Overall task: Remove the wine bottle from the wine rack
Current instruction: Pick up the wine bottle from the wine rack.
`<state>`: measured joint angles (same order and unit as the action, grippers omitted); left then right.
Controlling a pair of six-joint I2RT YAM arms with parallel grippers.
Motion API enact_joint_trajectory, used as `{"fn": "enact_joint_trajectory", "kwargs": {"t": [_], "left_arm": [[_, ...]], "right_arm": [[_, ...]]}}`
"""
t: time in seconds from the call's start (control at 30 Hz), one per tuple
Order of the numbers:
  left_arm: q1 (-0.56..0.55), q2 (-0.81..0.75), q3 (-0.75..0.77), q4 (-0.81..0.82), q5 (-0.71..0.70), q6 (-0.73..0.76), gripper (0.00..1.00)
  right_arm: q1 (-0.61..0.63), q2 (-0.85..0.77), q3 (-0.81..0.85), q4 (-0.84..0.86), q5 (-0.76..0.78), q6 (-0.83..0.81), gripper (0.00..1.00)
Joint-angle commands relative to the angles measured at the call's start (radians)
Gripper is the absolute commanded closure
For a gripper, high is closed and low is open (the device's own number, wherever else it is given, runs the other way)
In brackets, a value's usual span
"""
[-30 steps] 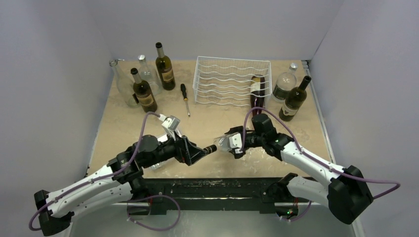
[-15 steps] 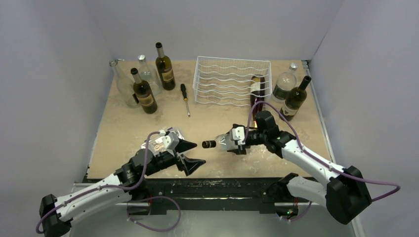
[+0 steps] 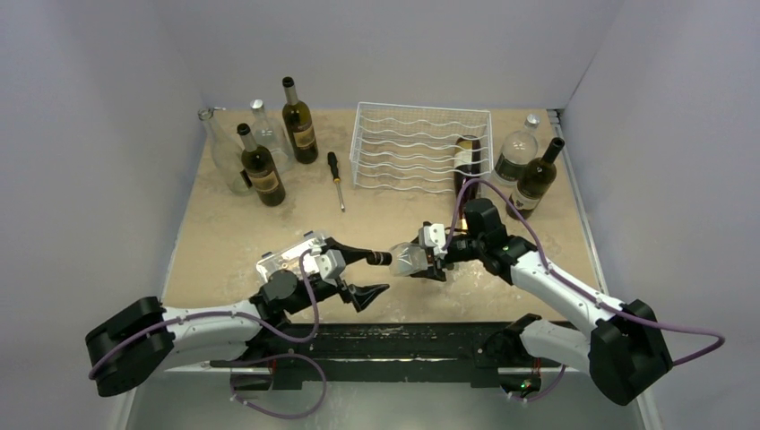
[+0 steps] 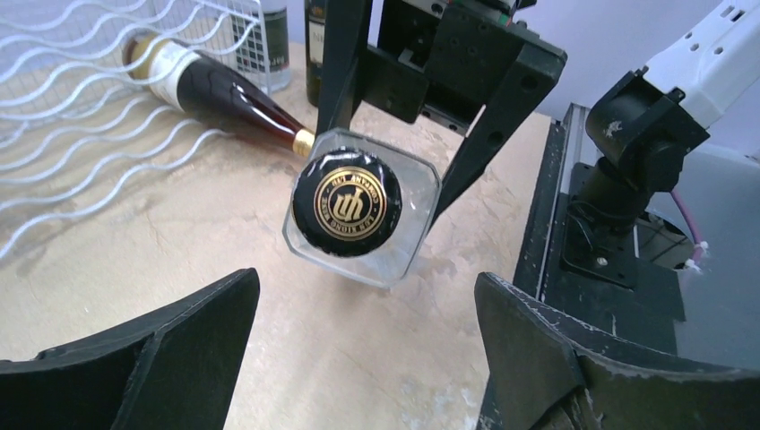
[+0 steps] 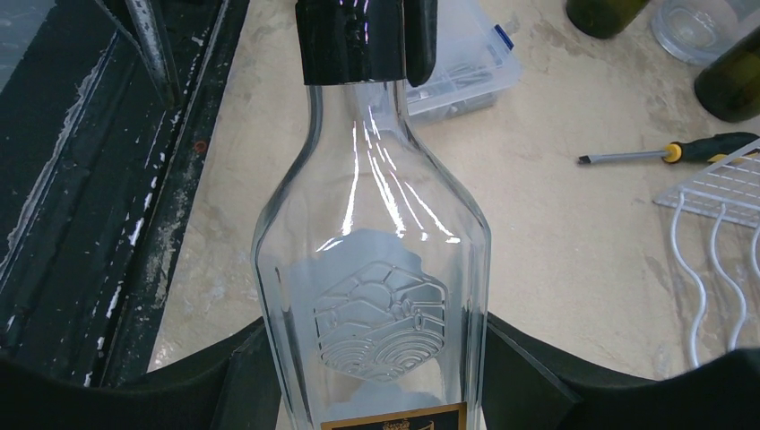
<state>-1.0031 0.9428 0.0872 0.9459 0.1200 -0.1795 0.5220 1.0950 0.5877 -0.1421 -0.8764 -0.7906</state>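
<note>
My right gripper point(image 3: 415, 262) is shut on the body of a clear square glass bottle point(image 5: 376, 269), holding it level above the table. The bottle's black cap point(image 3: 381, 259) points left. My left gripper point(image 3: 380, 272) stands open facing that cap point(image 4: 348, 203), which hangs just ahead of its spread fingers point(image 4: 179, 349), apart from them. The white wire wine rack point(image 3: 403, 148) stands at the back. A dark wine bottle point(image 3: 466, 166) lies in its right end, neck towards me point(image 4: 215, 94).
Several upright bottles stand at the back left point(image 3: 260, 166) and two at the right of the rack point(image 3: 536, 179). A screwdriver point(image 3: 336, 179) lies left of the rack. A clear plastic box point(image 3: 291, 260) sits under my left arm. A black rail point(image 3: 403, 340) edges the table front.
The left arm has sunk, and its open gripper has turned. The right gripper has turned the bottle slightly.
</note>
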Motion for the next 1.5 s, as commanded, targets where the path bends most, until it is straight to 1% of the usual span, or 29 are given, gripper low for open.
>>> {"fn": "enact_joint_trajectory", "kwargs": {"t": [0.0,0.1,0.13,0.3,0.53,0.83,0.9,0.97,1.0,1.03,1.1,1.23,1.3,1.33,1.37,1.47], "left_arm": [[-0.005,0.096,-0.014,0.355,0.005,0.104,0.10],[-0.005,0.174,-0.009,0.469,0.008,0.110,0.11],[-0.005,0.192,-0.001,0.474,0.011,0.105,0.12],[-0.005,0.243,0.042,0.478,0.047,0.086,0.22],[-0.005,0.250,0.065,0.478,0.057,0.063,0.39],[-0.005,0.278,0.081,0.478,0.079,0.038,0.57],[-0.006,0.280,0.085,0.478,0.080,0.038,0.64],[-0.005,0.281,0.088,0.478,0.077,0.036,0.79],[-0.005,0.281,0.090,0.478,0.076,0.034,0.92],[-0.005,0.279,0.092,0.478,0.076,0.032,1.00],[-0.005,0.271,0.093,0.478,0.073,0.020,1.00],[-0.005,0.224,0.099,0.450,0.060,-0.009,1.00],[-0.005,0.188,0.111,0.386,0.053,-0.024,1.00],[-0.005,0.153,0.121,0.343,0.049,-0.028,1.00],[-0.005,0.125,0.136,0.297,0.043,-0.033,1.00],[-0.005,0.038,0.173,0.110,0.008,-0.038,1.00]], "right_arm": [[-0.005,-0.009,0.064,0.089,-0.068,0.012,0.96],[-0.005,-0.009,0.064,0.086,-0.071,0.008,0.96],[-0.005,-0.010,0.065,0.084,-0.073,0.007,0.96],[-0.006,-0.009,0.064,0.079,-0.076,0.002,0.96],[-0.007,-0.009,0.065,0.078,-0.081,0.001,0.96],[-0.012,-0.014,0.065,0.073,-0.081,-0.002,0.96],[-0.013,-0.015,0.064,0.072,-0.081,-0.002,0.96],[-0.014,-0.015,0.065,0.069,-0.080,-0.005,0.95],[-0.014,-0.015,0.064,0.066,-0.076,-0.004,0.94],[-0.015,-0.014,0.063,0.063,-0.072,-0.006,0.91],[-0.016,-0.013,0.059,0.061,-0.060,-0.005,0.76],[-0.017,-0.019,0.051,0.052,-0.062,-0.012,0.33],[-0.017,-0.025,0.052,0.044,-0.059,-0.013,0.16],[-0.016,-0.031,0.054,0.040,-0.056,-0.009,0.04],[-0.016,-0.036,0.059,0.035,-0.054,-0.004,0.01],[-0.025,-0.049,0.094,-0.018,-0.069,-0.008,0.01]]}}
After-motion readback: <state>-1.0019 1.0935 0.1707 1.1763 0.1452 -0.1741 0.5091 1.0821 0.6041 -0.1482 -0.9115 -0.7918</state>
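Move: The right hand already holds the bottle by its glass body, cap pointing left. The cap sits just off the left hand's open fingers: about 4 cm above, 2 cm right and 1 cm ahead. From the right hand the cap is some 12 cm left, level and slightly higher. From the left hand, the parts box lies about 18 cm left and 2 cm back, the screwdriver about 22 cm ahead and 10 cm left, both on the table. Left hand rises about 5 cm, edges right, pinches the cap; then the right fingers open off the glass. ##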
